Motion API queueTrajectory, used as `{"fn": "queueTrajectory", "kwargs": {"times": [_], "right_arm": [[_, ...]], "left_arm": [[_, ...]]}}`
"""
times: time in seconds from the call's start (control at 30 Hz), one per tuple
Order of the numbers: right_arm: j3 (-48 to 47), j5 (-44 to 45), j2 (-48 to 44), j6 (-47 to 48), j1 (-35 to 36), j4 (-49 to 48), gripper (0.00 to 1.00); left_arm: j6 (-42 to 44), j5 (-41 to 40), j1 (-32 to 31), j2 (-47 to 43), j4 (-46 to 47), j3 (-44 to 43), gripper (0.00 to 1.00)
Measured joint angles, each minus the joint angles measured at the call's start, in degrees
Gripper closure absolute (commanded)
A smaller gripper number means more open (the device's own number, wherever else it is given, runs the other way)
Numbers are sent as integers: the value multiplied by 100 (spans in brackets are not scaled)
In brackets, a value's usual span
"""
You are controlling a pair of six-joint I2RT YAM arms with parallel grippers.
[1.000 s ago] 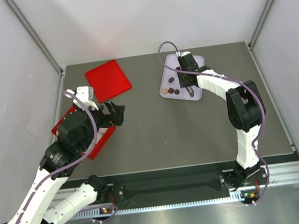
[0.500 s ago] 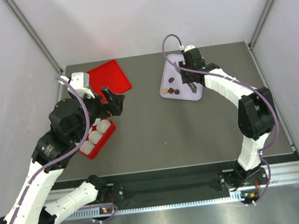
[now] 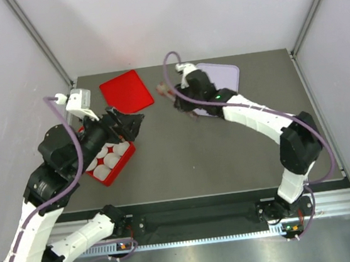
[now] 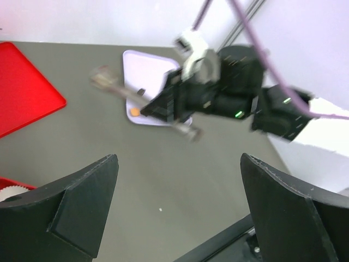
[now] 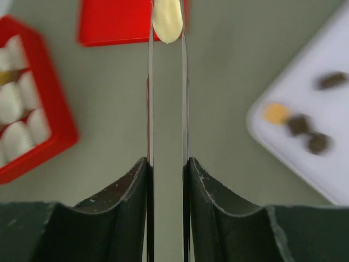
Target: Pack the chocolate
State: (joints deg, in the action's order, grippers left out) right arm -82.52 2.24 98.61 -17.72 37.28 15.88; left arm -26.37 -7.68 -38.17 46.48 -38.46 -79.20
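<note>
My right gripper point(image 5: 167, 164) is shut on a pair of metal tongs point(image 5: 166, 82). The tongs' tips pinch a pale tan chocolate point(image 5: 167, 21) above the table, near the red lid point(image 5: 117, 24). More chocolate lies on the lilac tray point(image 5: 305, 169): one tan piece point(image 5: 276, 113) and three dark ones point(image 5: 299, 124). In the top view the right gripper point(image 3: 187, 101) hangs between tray point(image 3: 225, 74) and lid point(image 3: 126, 92), blurred. My left gripper point(image 3: 130, 123) stands open and empty beside the red box point(image 3: 112, 166), whose white paper cups point(image 3: 102, 161) show.
The red box point(image 5: 54, 136) of paper cups is at the left of the right wrist view. The left wrist view looks past its open fingers point(image 4: 87, 202) at the right arm point(image 4: 229, 87) over the tray point(image 4: 144, 71). Grey walls enclose the table.
The right arm has swung left off the tray, carrying the tongs and the pale piece towards the lid and box. The left arm has risen a little.
</note>
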Motion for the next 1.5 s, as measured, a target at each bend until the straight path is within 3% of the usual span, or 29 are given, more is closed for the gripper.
{"fn": "queueTrajectory", "kwargs": {"times": [0.27,0.43,0.67,1.5], "right_arm": [[-1121,-223,1261,-304,1532,-483,74],[-1980,-345,2162,-345,2124,-531,74],[-2592,-411,2730,-343,2695,-522,74],[-3235,-424,3545,-367,3211,-356,70]], "left_arm": [[-269,-118,0,-664,192,2,2],[-361,-227,0,-966,361,0,2],[-358,-286,0,-990,372,2,2],[-245,-372,0,-1034,374,31,2]]}}
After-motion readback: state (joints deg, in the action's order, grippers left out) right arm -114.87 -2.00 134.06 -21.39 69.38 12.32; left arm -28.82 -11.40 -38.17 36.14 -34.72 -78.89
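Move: The right hand holds the cream oval chocolate. The near-end paper cup it is taken to lies about 19 cm back and 30 cm left of it, some 11 cm lower. From that hand the red box's middle is about 14 cm back and 27 left, the red lid 9 ahead and 19 left, and the lilac tray 6 ahead and 16 right, all about 10 cm below. The cup lies some 26 cm left of the left hand, level fore-and-aft, and 33 cm below. Leftward and back in a fast sweep of about 35 cm, passing on the near side of the lid, the right hand carries the pinched chocolate to the red box, turning some 30 degrees counter-clockwise, then slows and sinks over the near-end cups, still gripping. The left hand, empty and wide open, draws up, back and left several centimetres, tilting a little, then waits above. ##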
